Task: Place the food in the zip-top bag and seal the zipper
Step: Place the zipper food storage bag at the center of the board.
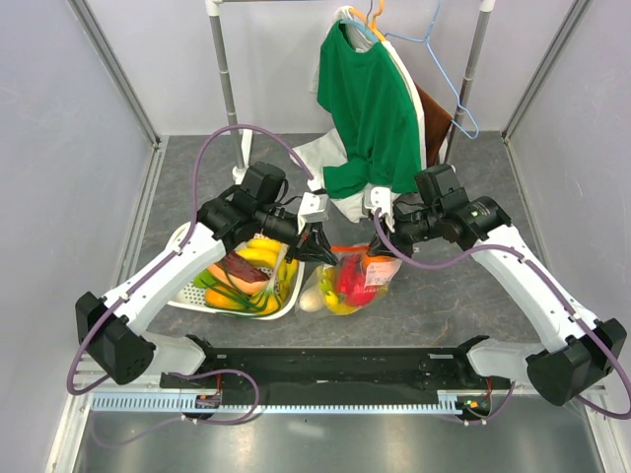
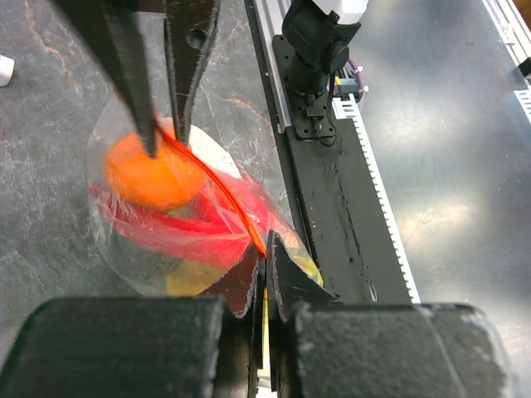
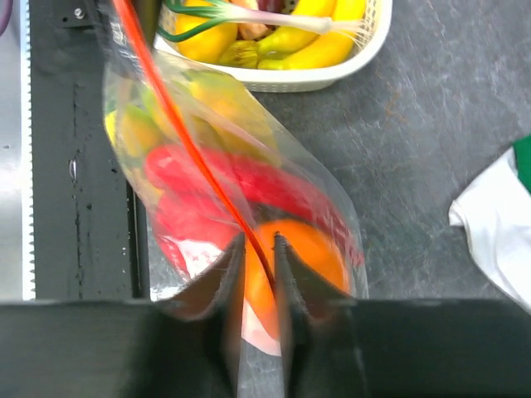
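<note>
The clear zip-top bag (image 1: 350, 281) hangs between my two grippers above the table, filled with food: an orange (image 3: 311, 249), red pieces (image 3: 249, 178) and yellow-green ones. Its orange-red zipper (image 3: 178, 133) stretches taut from one gripper to the other. My left gripper (image 2: 267, 245) is shut on one end of the zipper (image 2: 224, 186). My right gripper (image 3: 259, 240) straddles the other end, jaws narrow but still apart, blurred, with the strip running between them. More food, yellow bananas (image 1: 261, 254) among it, lies in the white basket (image 1: 187, 296).
The white lattice basket (image 3: 332, 76) sits just left of the bag. A green shirt (image 1: 370, 108) hangs on a rack at the back, with white cloth (image 3: 494, 211) trailing onto the table. The black base rail (image 1: 325, 370) runs along the near edge.
</note>
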Motion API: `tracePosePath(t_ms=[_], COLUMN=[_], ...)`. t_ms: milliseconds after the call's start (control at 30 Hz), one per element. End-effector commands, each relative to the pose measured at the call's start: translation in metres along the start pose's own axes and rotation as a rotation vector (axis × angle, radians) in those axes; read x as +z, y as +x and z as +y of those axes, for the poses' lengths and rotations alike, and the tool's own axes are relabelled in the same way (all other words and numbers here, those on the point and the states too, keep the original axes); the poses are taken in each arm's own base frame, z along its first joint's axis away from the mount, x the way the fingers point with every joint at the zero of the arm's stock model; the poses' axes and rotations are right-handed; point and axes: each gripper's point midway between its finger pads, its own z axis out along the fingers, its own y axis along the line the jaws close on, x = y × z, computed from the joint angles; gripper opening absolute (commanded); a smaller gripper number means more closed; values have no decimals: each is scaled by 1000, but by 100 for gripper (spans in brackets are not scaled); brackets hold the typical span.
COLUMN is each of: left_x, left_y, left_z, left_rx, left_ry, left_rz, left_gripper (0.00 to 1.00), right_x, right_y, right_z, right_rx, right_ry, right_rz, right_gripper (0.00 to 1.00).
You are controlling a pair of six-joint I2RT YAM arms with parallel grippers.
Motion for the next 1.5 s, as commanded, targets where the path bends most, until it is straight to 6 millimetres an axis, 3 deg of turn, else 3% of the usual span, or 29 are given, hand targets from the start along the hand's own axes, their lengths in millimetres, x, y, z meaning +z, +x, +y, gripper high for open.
tracePosePath(t_ms=[0,33,133,233,300,333,433,567,633,733,867,900,1033,1267,1367,1467], left_x=[-3,-4,-8,-15,-22,-25,-33,-44,-47,-49,-50,-51,-51,-52,-53,-53], left_y=[-31,-31,-34,-35,-36,-41,-48,-59,-60,-59,-58,-58,-54,-48,-46,-43], left_z=[4,6,17,30,34,38,42,45,44,42,39,39,39,42,41,43], left_rx=[40,29,-25,-103,-155,-147,-172,-178,-178,-186,-192,-188,-198,-205,-206,-215], left_ry=[-4,-7,-50,-116,-154,-175,-228,-278,-283,-286,-287,-289,-293,-298,-296,-302], left_rz=[-68,-71,-84,-108,-129,-149,-179,-210,-217,-222,-229,-233,-235,-229,-227,-222], left_gripper=[2,2,3,42,55,68,84,88,88,88,88,88,88,88,88,88], right_x=[-8,-10,-18,-28,-37,-42,-62,-82,-86,-84,-85,-91,-114,-126,-109,-89], right_y=[-19,-19,-24,-25,-22,-22,-11,5,25,34,26,27,6,0,25,73], right_z=[14,18,18,19,18,12,-4,-24,-29,-36,-54,-64,-97,-132,-127,-100], right_rx=[-29,-32,68,256,372,476,669,1007,1175,1289,1451,1537,1601,1822,1889,1969], right_ry=[-18,-20,40,127,202,263,421,627,734,787,827,889,959,963,981,1068], right_rz=[-57,-59,-67,-75,-112,-139,-201,-272,-241,-227,-345,-412,-775,-1097,-1039,-875], right_gripper=[10,2,0,0,0,0,0,0,0,0,0,0,0,0,0,0])
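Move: The bag's zipper strip already runs between the right gripper's part-open fingertips. The food-filled bag hangs about 6 cm back, 6 cm left and 9 cm below the right hand; from the left hand, shut on the strip's other end, it lies roughly 2 cm back, 3 cm right and 10 cm down. From the right hand the basket is about 3 cm back, 31 cm left and 14 cm down; the white cloth's hem lies some 15 cm ahead, 2 cm left and 15 cm below. Shut the right gripper on the zipper strip, then open the left fingers wide to let their end go and draw that hand about 6 cm forward and up, clear of the bag. With the right keep the pinch and carry the bag right, then forward, towards the white cloth's side, some 11 cm each way, swinging the wrist clockwise about 100 degrees and rolling its left side up. ##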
